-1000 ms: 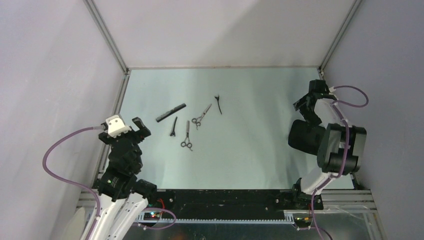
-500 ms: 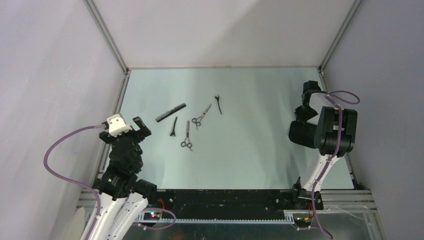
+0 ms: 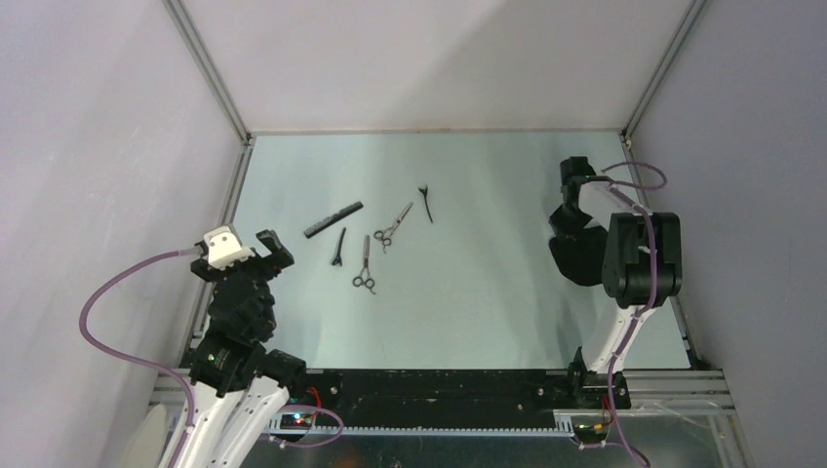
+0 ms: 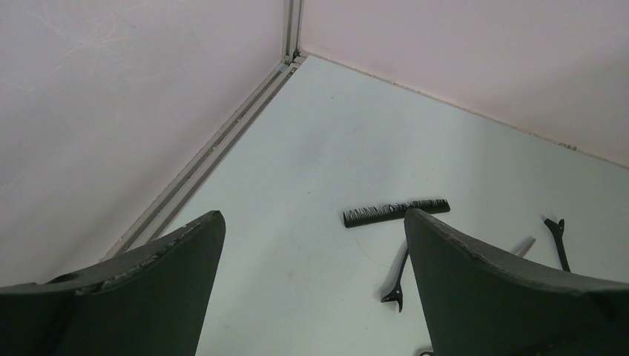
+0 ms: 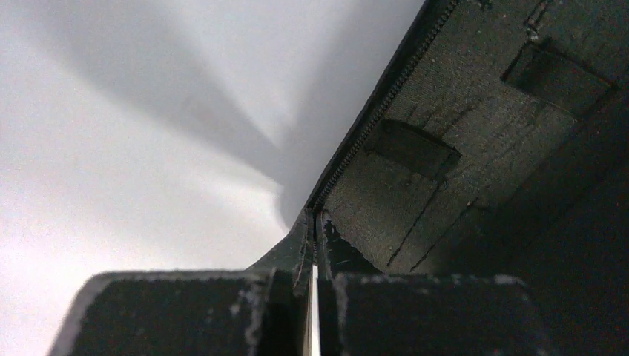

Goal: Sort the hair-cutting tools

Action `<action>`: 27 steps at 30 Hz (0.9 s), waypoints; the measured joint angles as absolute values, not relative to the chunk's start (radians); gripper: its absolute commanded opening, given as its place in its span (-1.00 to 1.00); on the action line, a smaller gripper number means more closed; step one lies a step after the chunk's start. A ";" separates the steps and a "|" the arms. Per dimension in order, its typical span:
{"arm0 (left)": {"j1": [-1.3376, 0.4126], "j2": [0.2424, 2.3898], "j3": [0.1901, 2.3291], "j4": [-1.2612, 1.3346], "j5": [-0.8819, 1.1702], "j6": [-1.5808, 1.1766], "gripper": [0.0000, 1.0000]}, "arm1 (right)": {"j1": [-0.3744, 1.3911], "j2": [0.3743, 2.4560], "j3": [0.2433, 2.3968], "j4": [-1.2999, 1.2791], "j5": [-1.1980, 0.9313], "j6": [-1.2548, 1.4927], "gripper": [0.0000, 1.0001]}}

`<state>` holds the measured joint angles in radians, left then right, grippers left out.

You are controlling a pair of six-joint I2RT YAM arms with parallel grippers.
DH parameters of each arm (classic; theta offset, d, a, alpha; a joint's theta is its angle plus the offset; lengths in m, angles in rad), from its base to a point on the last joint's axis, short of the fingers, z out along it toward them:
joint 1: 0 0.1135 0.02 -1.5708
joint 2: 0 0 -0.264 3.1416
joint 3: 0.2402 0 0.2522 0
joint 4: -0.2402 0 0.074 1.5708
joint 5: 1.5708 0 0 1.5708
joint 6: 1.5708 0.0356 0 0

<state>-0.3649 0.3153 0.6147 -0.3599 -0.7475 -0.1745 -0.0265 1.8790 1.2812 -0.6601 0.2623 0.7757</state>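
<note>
The hair-cutting tools lie loose left of the table's middle: a dark comb (image 3: 333,219), two silver scissors (image 3: 365,264) (image 3: 394,226) and two black clips (image 3: 338,247) (image 3: 426,203). My left gripper (image 3: 244,255) hovers open at the near left, apart from all of them. In the left wrist view the comb (image 4: 397,213) and a clip (image 4: 397,285) show between and behind its wide fingers (image 4: 475,282). My right gripper (image 3: 571,219) is at the right side, shut on the zipper edge of the black pouch (image 3: 577,263). The right wrist view shows that edge (image 5: 315,245) pinched between the pads.
Grey walls with metal rails (image 3: 234,195) enclose the table on the left, back and right. The right arm's upper links (image 3: 639,258) stand over the pouch near the right wall. A second clip (image 4: 558,237) peeks past the left gripper's right finger.
My right gripper has closed from open onto the pouch's edge, and its arm has swung left with the pouch. The left arm has stayed put and the tools have not moved.
</note>
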 measured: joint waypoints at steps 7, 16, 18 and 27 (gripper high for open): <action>-0.364 0.295 0.614 -0.360 -0.743 -0.175 0.97 | 0.224 1.803 1.212 -0.597 0.184 0.620 -1.00; -0.365 0.276 0.603 -0.360 -0.727 -0.175 0.96 | 0.548 1.733 1.151 -0.526 0.110 0.380 -1.00; -0.365 0.272 0.603 -0.360 -0.726 -0.175 0.97 | 0.607 1.717 1.145 -0.514 0.084 0.334 -1.00; -0.365 0.267 0.602 -0.360 -0.719 -0.175 0.97 | 0.801 1.679 1.135 -0.492 0.023 0.181 -1.00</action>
<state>-0.3649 0.2668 0.6018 -0.3599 -0.7185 -0.1749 0.8005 1.6791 1.1351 -0.4919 0.0235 0.1806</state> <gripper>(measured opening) 0.983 0.010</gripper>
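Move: The right hand already pinches the black case's edge; the case's middle lies about 8 cm back and 4 cm to its right, about level. The far scissors, towards which it is taken, lie roughly 47 cm left and level fore and aft; the hair clip is 38 cm left, 5 cm ahead; the near scissors 54 cm left, 12 cm back. From the idle left hand the far scissors are some 16 cm ahead, 36 cm right, 26 cm below. Still pinching the case, the right hand sweeps about 30 cm left towards the scissors and back, turning 85° counter-clockwise. ##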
